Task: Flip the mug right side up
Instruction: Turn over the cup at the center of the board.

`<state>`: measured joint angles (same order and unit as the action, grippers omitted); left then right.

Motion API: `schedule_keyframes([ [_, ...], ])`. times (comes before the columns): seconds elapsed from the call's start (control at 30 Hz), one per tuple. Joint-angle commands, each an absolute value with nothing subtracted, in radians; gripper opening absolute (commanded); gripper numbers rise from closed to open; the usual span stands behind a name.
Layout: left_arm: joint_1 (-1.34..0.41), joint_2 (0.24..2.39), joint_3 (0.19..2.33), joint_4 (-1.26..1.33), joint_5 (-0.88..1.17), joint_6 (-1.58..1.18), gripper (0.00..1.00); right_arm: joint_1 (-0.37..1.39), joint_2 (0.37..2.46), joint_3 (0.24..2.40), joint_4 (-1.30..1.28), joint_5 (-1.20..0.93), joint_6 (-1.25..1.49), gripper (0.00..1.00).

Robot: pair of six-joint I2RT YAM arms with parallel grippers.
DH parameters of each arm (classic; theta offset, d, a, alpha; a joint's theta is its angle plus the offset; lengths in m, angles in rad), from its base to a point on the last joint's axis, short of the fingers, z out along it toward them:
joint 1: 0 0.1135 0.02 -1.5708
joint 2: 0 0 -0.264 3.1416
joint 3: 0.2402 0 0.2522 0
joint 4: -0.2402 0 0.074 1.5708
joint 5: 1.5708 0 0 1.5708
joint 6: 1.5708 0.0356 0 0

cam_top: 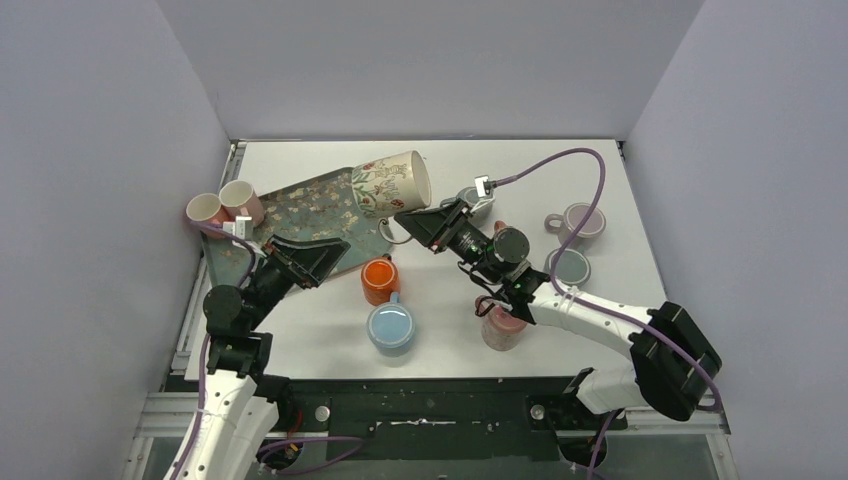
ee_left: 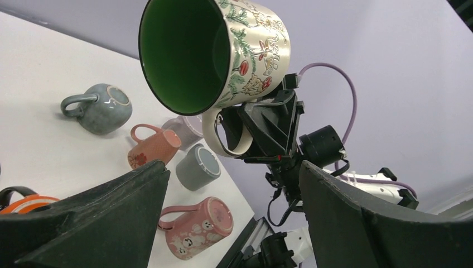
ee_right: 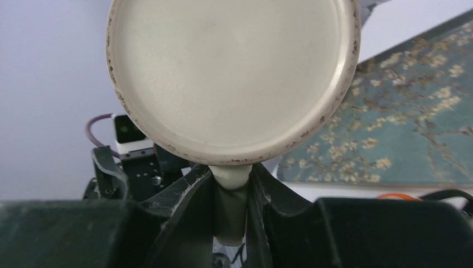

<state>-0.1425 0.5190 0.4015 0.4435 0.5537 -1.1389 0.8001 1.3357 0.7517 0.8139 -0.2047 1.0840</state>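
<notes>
A cream mug with floral and mushroom print and a green inside (cam_top: 392, 183) is held in the air on its side above the table's middle. My right gripper (cam_top: 412, 221) is shut on its handle. In the right wrist view the mug's flat cream base (ee_right: 231, 72) fills the top and the handle (ee_right: 231, 181) is pinched between the fingers. In the left wrist view the mug (ee_left: 217, 50) shows its green mouth toward the camera. My left gripper (cam_top: 318, 258) is open and empty over the tray's near edge, left of the mug.
A teal floral tray (cam_top: 300, 215) lies at the left, two pink cups (cam_top: 225, 205) at its far left corner. An orange mug (cam_top: 380, 280) and a light blue mug (cam_top: 391, 326) sit in the middle. A pink ghost mug (cam_top: 500, 328), grey cups (cam_top: 570, 266) and a lilac mug (cam_top: 578, 220) stand at the right.
</notes>
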Motion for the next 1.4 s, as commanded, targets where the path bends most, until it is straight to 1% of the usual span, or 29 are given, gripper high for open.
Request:
schedule_keyframes([
  [0.0, -0.146, 0.538, 0.401, 0.578, 0.557, -1.191, 0.82, 0.834, 1.343, 0.843, 1.202, -0.243, 1.147, 0.0],
  [0.1, -0.15, 0.563, 0.398, 0.634, 0.556, -1.227, 0.81, 0.864, 1.336, 0.861, 1.199, -0.235, 1.128, 0.0],
  [0.23, -0.159, 0.601, 0.381, 0.772, 0.541, -1.302, 0.78, 0.874, 1.341, 0.87, 1.208, -0.24, 1.14, 0.0],
  [0.37, -0.186, 0.63, 0.37, 0.894, 0.502, -1.35, 0.77, 0.879, 1.356, 0.891, 1.21, -0.251, 1.144, 0.0],
  [0.47, -0.212, 0.664, 0.399, 0.857, 0.508, -1.331, 0.77, 0.879, 1.372, 0.903, 1.243, -0.246, 1.162, 0.0],
  [0.57, -0.25, 0.707, 0.409, 0.877, 0.511, -1.328, 0.77, 0.882, 1.381, 0.917, 1.256, -0.242, 1.167, 0.0],
  [0.7, -0.298, 0.736, 0.41, 0.926, 0.463, -1.328, 0.74, 0.886, 1.387, 0.921, 1.279, -0.255, 1.187, 0.0],
  [0.87, -0.368, 0.771, 0.433, 0.97, 0.353, -1.339, 0.69, 0.893, 1.371, 0.896, 1.273, -0.268, 1.18, 0.0],
  [1.07, -0.418, 0.843, 0.489, 1.012, 0.343, -1.319, 0.63, 0.897, 1.38, 0.887, 1.272, -0.272, 1.176, 0.0],
  [1.23, -0.422, 0.849, 0.474, 1.069, 0.288, -1.337, 0.53, 0.903, 1.39, 0.876, 1.288, -0.277, 1.183, 0.0],
  [1.3, -0.423, 0.843, 0.47, 1.074, 0.266, -1.343, 0.46, 0.908, 1.391, 0.874, 1.28, -0.292, 1.176, 0.0],
  [1.37, -0.423, 0.844, 0.467, 1.094, 0.254, -1.356, 0.36, 0.914, 1.393, 0.869, 1.264, -0.301, 1.171, 0.0],
])
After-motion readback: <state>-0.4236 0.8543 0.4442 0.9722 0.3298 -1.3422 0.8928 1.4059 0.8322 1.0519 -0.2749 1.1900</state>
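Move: Some 10 cm to the left gripper's right and 6 cm ahead, at about its height, hangs the cream mug's handle, still pinched by the right hand; the mug body lies sideways, 5 cm farther out and 4 cm higher. From the left hand, the orange mug is roughly 10 cm ahead, 6 cm right, the blue mug 2 cm back, 8 cm right, both 22 cm below. For the right hand, the left gripper waits about 11 cm left, 7 cm back, level. Rising about 6 cm and reaching 5 cm to the right, the left hand tips its fingers up some 15 degrees and brings them, closing to about half their former gap, either side of the mug's handle. Meanwhile the right hand keeps its pinch and carries the mug some 6 cm up, 5 cm back and 3 cm left to meet it, its fingertips tilting up and swinging counter-clockwise. ##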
